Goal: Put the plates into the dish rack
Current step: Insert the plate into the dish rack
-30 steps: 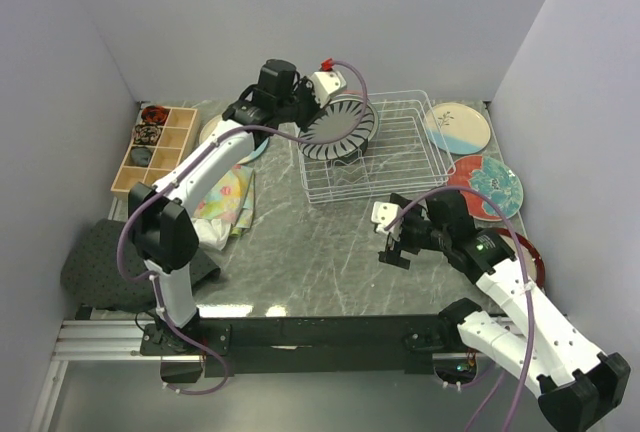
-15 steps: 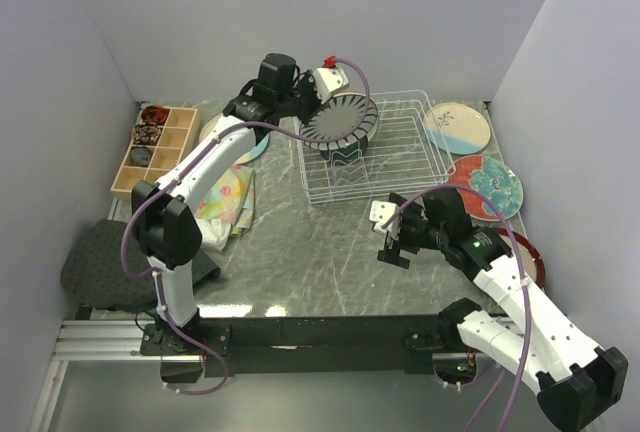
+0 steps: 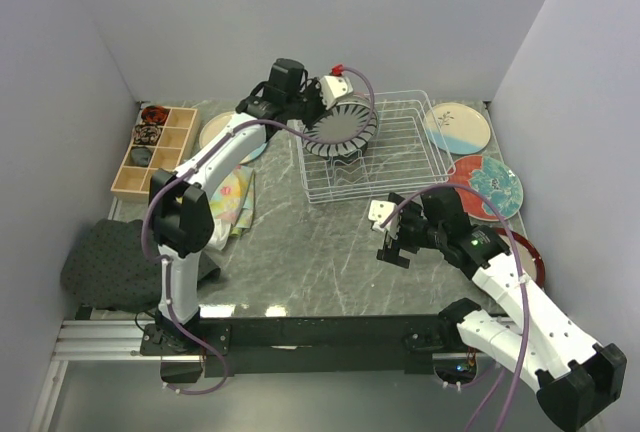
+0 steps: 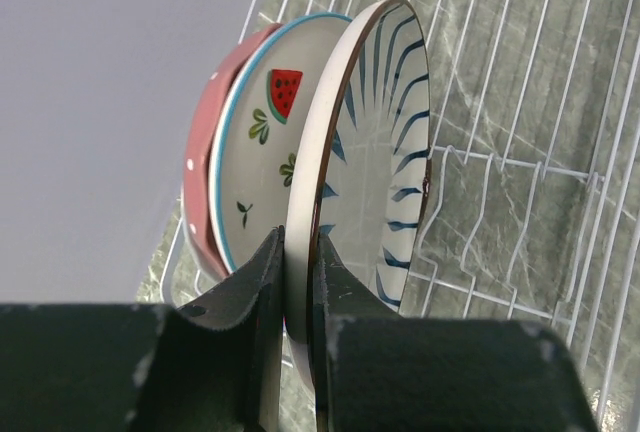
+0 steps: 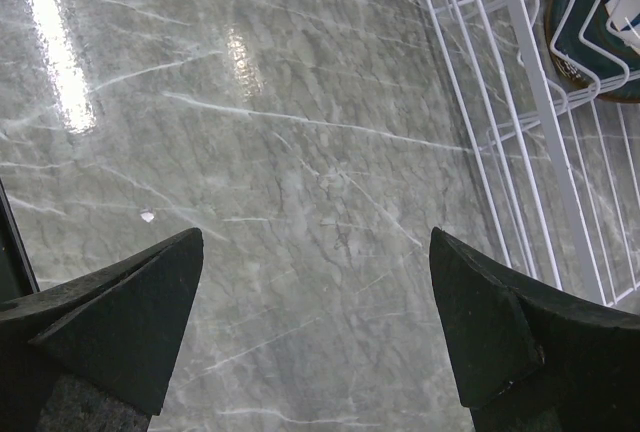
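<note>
My left gripper [image 4: 298, 262] is shut on the rim of a navy-white striped plate [image 4: 385, 152], which it holds on edge over the left part of the white wire dish rack [image 4: 500, 162]. Just behind it a watermelon-print plate [image 4: 270, 142] and a pink dotted plate [image 4: 200, 182] stand on edge. From above, the striped plate [image 3: 340, 127] and left gripper [image 3: 322, 115] sit over the dish rack [image 3: 400, 152]. A dark teal plate [image 5: 600, 42] stands in the rack. My right gripper [image 3: 392, 237] hangs open over bare table in front of the rack, nothing between its fingers [image 5: 120, 322].
A cream-and-blue plate [image 3: 457, 127] and a red floral plate [image 3: 490, 185] lie right of the rack; a dark red plate [image 3: 532, 252] shows under the right arm. A pale plate [image 3: 215, 132], a wooden box [image 3: 155, 147], a floral cloth [image 3: 225, 202] and a grey cloth [image 3: 110, 262] are at the left.
The left wrist has shifted a little to the right and turned, so the striped plate has moved a little over the rack. The right arm has barely moved.
</note>
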`<state>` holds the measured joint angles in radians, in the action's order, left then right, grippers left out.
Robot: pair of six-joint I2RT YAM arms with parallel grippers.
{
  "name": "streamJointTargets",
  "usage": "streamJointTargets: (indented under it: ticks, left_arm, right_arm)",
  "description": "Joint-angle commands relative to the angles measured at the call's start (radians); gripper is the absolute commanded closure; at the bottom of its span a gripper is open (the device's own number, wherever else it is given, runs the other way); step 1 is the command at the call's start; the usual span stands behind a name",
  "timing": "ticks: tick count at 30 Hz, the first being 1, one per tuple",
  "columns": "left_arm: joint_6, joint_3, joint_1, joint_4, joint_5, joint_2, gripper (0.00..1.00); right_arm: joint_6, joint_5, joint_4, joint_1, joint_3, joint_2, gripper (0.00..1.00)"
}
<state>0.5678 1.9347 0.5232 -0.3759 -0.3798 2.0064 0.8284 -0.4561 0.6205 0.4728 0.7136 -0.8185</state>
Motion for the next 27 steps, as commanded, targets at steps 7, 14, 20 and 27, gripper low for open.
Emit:
streamJointTargets:
  ticks: [7,14,20,27]
  left_arm:
    - [0.043,0.073,-0.002,0.134,-0.076,0.026,0.98]
    - [0.021,0.055,0.008,0.160,-0.068,0.045,0.82]
    - [-0.008,0.017,0.012,0.204,-0.047,0.035,0.68]
    - [-0.071,0.026,0.014,0.244,-0.008,-0.015,0.49]
  right_arm:
    - [0.006,0.013,-0.030,-0.007,-0.002,-0.008,0.00]
    - [0.006,0.017,-0.030,-0.005,-0.002,-0.019,0.00]
    - [0.005,0.022,-0.030,-0.006,-0.002,-0.022,0.00]
    - [0.003,0.030,-0.030,-0.011,0.001,-0.027,0.00]
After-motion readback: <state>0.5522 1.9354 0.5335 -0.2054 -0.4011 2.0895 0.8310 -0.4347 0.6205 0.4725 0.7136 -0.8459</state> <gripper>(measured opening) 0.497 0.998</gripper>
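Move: The left hand holds the striped plate by its rim. The open slot for it lies about 6 cm back, 5 cm to the right and 18 cm below. The teal plate stands just beyond that slot, roughly 3 cm back and 5 cm right of the hand. The watermelon plate is level with the hand, 5 cm right. From the empty right hand the slot is some 21 cm ahead and 12 cm left. Still pinching the striped plate's rim, the left hand lowers it some 4 cm nearly straight down into the rack slot in front of the teal plate, drifting slightly right. Then its fingers open to about half and let go of the rim while the hand backs off upward about 3 cm, going slightly forward and right. ##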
